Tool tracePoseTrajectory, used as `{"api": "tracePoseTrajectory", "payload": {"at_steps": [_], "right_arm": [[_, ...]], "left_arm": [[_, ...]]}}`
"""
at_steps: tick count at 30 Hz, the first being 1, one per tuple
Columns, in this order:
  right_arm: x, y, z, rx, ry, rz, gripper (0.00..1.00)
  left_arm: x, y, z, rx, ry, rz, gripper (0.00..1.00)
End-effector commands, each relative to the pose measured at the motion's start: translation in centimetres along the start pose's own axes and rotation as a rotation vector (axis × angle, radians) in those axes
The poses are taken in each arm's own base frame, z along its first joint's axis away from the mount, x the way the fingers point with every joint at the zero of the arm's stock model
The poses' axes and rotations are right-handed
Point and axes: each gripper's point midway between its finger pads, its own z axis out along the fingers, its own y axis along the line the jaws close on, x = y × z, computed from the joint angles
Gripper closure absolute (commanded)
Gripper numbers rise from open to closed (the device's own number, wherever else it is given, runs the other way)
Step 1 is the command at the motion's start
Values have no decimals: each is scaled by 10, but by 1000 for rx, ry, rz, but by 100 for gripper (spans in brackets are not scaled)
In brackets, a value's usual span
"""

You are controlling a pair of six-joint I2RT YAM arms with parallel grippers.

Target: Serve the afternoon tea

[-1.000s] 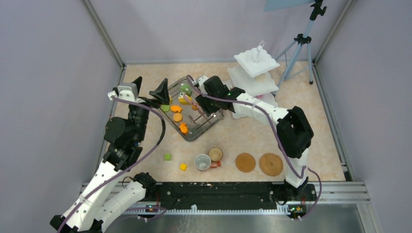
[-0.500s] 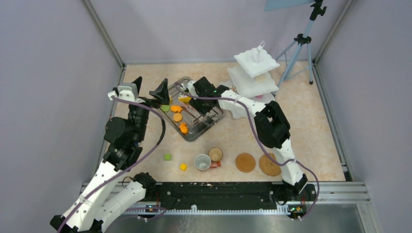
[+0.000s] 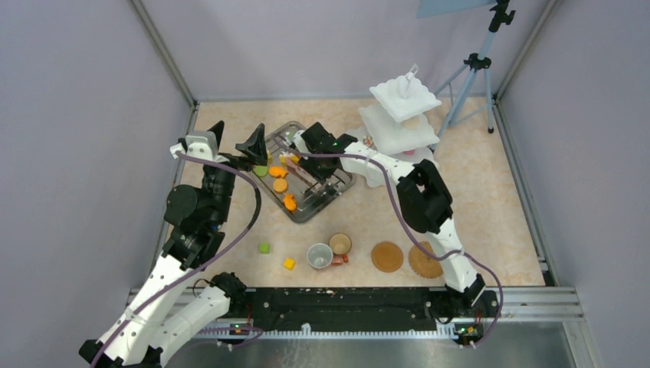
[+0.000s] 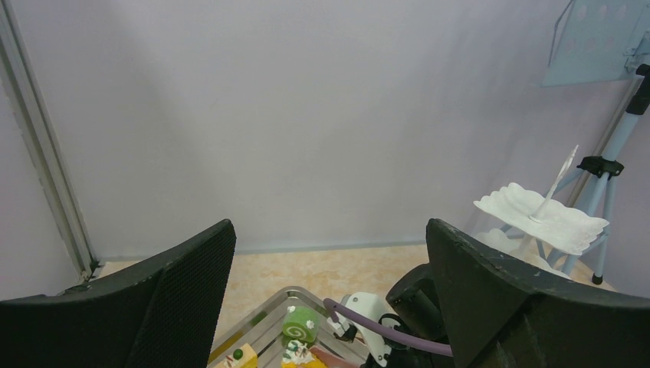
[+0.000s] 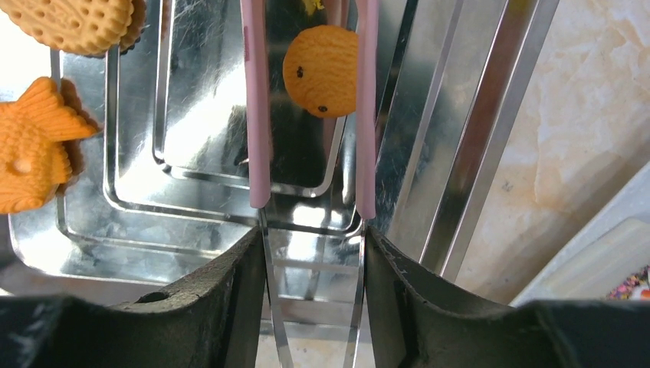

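My right gripper (image 5: pixel 313 261) is shut on the steel arms of the pink tongs (image 5: pixel 257 115). Their pink tips straddle an orange round pastry (image 5: pixel 322 70) lying in the grey tray (image 5: pixel 192 153). An orange fish pastry (image 5: pixel 31 146) and another orange round (image 5: pixel 77 23) lie at the tray's left. From above, the right gripper (image 3: pixel 310 165) hangs over the tray (image 3: pixel 306 213). My left gripper (image 3: pixel 234 142) stands open and empty above the tray's left corner. A green roll (image 4: pixel 299 322) shows below it. Two cups (image 3: pixel 319 255) (image 3: pixel 340 244) and two woven mats (image 3: pixel 387 257) (image 3: pixel 424 261) lie near the front. The white stand (image 3: pixel 402 115) is at the back right.
A green cube (image 3: pixel 264 248) and a yellow cube (image 3: pixel 289 264) lie left of the cups. A tripod (image 3: pixel 471 77) stands behind the stand. The stand's base (image 5: pixel 605 261) sits close to the tray's right side. Grey walls close in the table.
The right arm's elbow has swung left and its gripper has shifted left over the tray with the tongs, whose arms have drawn closer together. The left arm has not moved.
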Motion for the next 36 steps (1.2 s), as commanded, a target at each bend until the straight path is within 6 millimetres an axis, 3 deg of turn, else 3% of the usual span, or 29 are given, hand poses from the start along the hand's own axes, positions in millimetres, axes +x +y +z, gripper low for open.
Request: {"api": "tracePoseTrajectory", "payload": {"at_steps": [1, 5, 7, 15, 21, 25, 32, 36], "right_arm": [[-38, 1, -77, 48, -137, 22, 83], [-25, 9, -121, 48, -178, 75, 87], [-7, 14, -138, 40, -175, 109, 88], [103, 27, -172, 75, -129, 312, 94], [153, 6, -200, 227, -180, 518, 94], [178, -22, -210, 332, -197, 660, 98], [203, -66, -209, 447, -241, 815, 98], [205, -86, -201, 467, -280, 858, 98]], "left_arm": [[-7, -1, 1, 4, -25, -10, 1], [-4, -3, 2, 8, -17, -11, 1], [-4, -3, 3, 8, -16, -11, 1], [-1, -5, 4, 20, -8, -16, 1], [1, -8, 5, 33, 2, -13, 1], [4, -11, 6, 41, 11, -38, 1], [4, -11, 6, 38, 11, -39, 1], [4, -10, 6, 35, 11, -37, 1]]}}
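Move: The right hand holds the tongs, whose tips grip the yellow cake slice in the tray, about 6 cm ahead and 9 cm to the left. The stand's bottom plate lies some 21 cm to the right, 6 cm ahead and 5 cm lower; the pink cake on it is about 26 cm right and 7 cm ahead. The round orange cookie sits 2 cm ahead and 3 cm left. From the left hand, the bottom plate is roughly 18 cm ahead, 36 cm right and 42 cm below. Keeping the yellow cake slice pinched in the tongs, the right hand lifts it clear of the tray, rising about 9 cm while drawing back, then swings right for some 27 cm in all. It sinks a little and comes slightly forward again late on, turning about 50 degrees clockwise to bring the tong tips round to the near right side of the stand's bottom plate. ##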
